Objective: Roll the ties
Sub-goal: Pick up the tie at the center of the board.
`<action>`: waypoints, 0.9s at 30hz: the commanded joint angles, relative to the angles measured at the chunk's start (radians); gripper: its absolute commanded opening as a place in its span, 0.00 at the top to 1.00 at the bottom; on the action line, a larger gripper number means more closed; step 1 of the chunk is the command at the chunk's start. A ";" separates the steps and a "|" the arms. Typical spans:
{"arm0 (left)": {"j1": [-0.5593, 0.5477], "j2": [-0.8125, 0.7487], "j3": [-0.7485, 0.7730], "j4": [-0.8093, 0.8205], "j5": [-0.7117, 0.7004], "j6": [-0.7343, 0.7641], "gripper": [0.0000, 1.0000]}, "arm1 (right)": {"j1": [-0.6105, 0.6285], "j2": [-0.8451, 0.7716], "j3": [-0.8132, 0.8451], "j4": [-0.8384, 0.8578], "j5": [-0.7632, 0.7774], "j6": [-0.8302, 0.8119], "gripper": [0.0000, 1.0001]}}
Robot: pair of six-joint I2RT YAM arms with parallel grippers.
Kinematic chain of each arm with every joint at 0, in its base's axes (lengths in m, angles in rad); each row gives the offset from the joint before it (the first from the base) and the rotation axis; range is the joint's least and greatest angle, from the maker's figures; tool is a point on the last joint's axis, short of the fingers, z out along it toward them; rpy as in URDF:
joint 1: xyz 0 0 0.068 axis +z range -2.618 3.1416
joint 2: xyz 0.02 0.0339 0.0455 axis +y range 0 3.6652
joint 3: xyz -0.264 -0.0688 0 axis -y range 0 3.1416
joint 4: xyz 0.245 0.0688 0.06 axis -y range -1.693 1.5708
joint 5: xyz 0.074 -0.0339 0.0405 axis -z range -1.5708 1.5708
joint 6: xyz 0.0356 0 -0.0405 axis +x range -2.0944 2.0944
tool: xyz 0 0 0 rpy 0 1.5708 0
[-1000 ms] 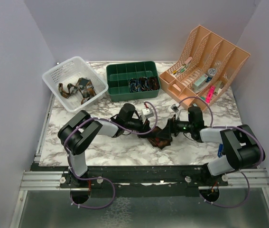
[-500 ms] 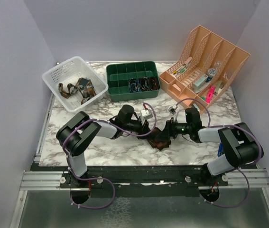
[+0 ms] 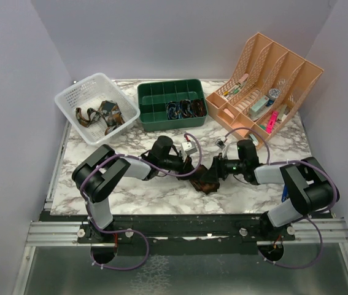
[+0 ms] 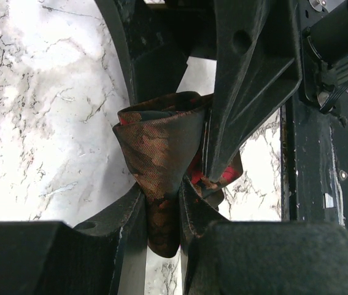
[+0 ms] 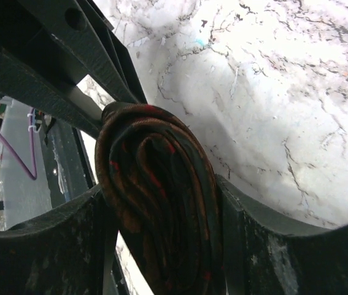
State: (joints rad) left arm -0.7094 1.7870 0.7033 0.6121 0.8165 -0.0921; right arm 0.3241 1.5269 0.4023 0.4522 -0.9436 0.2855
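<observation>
A dark brown tie (image 3: 207, 179) with reddish-orange pattern, wound into a roll, sits mid-table between the two grippers. My left gripper (image 3: 192, 167) reaches it from the left. In the left wrist view the left gripper (image 4: 161, 206) is shut on a fold of the tie (image 4: 155, 147). My right gripper (image 3: 216, 169) comes in from the right. In the right wrist view the coiled tie (image 5: 161, 184) fills the gap of the right gripper (image 5: 161, 200), and both fingers (image 5: 247, 239) press against its sides.
A white basket (image 3: 69, 98) at the back left holds loose ties (image 3: 103, 114). A green divided tray (image 3: 158, 98) behind the arms holds rolled ties (image 3: 186, 109). A peach file organizer (image 3: 278, 74) stands at the back right. Purple cables loop over both arms.
My right gripper has slid left onto the rolled tie and its jaws have narrowed against it. The left gripper has kept its grip and place.
</observation>
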 commanded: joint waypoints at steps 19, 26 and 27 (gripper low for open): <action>0.002 -0.059 -0.031 0.070 -0.103 -0.042 0.57 | 0.069 -0.015 0.088 -0.123 0.114 -0.025 0.99; 0.041 -0.127 -0.047 0.087 -0.230 -0.142 0.03 | 0.141 -0.087 0.141 -0.316 0.326 -0.109 0.99; 0.049 -0.142 -0.055 0.093 -0.246 -0.156 0.01 | 0.150 -0.093 0.149 -0.332 0.356 -0.112 0.99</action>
State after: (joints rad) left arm -0.6876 1.7161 0.6743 0.6559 0.6704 -0.1806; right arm 0.4381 1.4769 0.5083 0.2424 -0.7444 0.2264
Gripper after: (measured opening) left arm 0.906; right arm 0.186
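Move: Between the two facing grippers sits the rolled tie: its middle is about 4 cm to the right of the left hand, 2 cm back and a touch lower, and one end is already pinched there. From the right hand, whose half-open fingers straddle the other end, the tie's middle is some 4 cm left, 2 cm back and 1 cm lower. The green tray lies roughly 27 cm ahead of the right hand and 16 cm to its left. Reaching about 1 cm left and 1 cm down, the right hand closes its fingers on its end of the tie while the left keeps its pinch; it then eases back up about 1 cm, its fingertips tipping down. Once that grip is set, the left opens wide, lets go and backs off forward and up, some 3 cm, turning slightly counter-clockwise. ##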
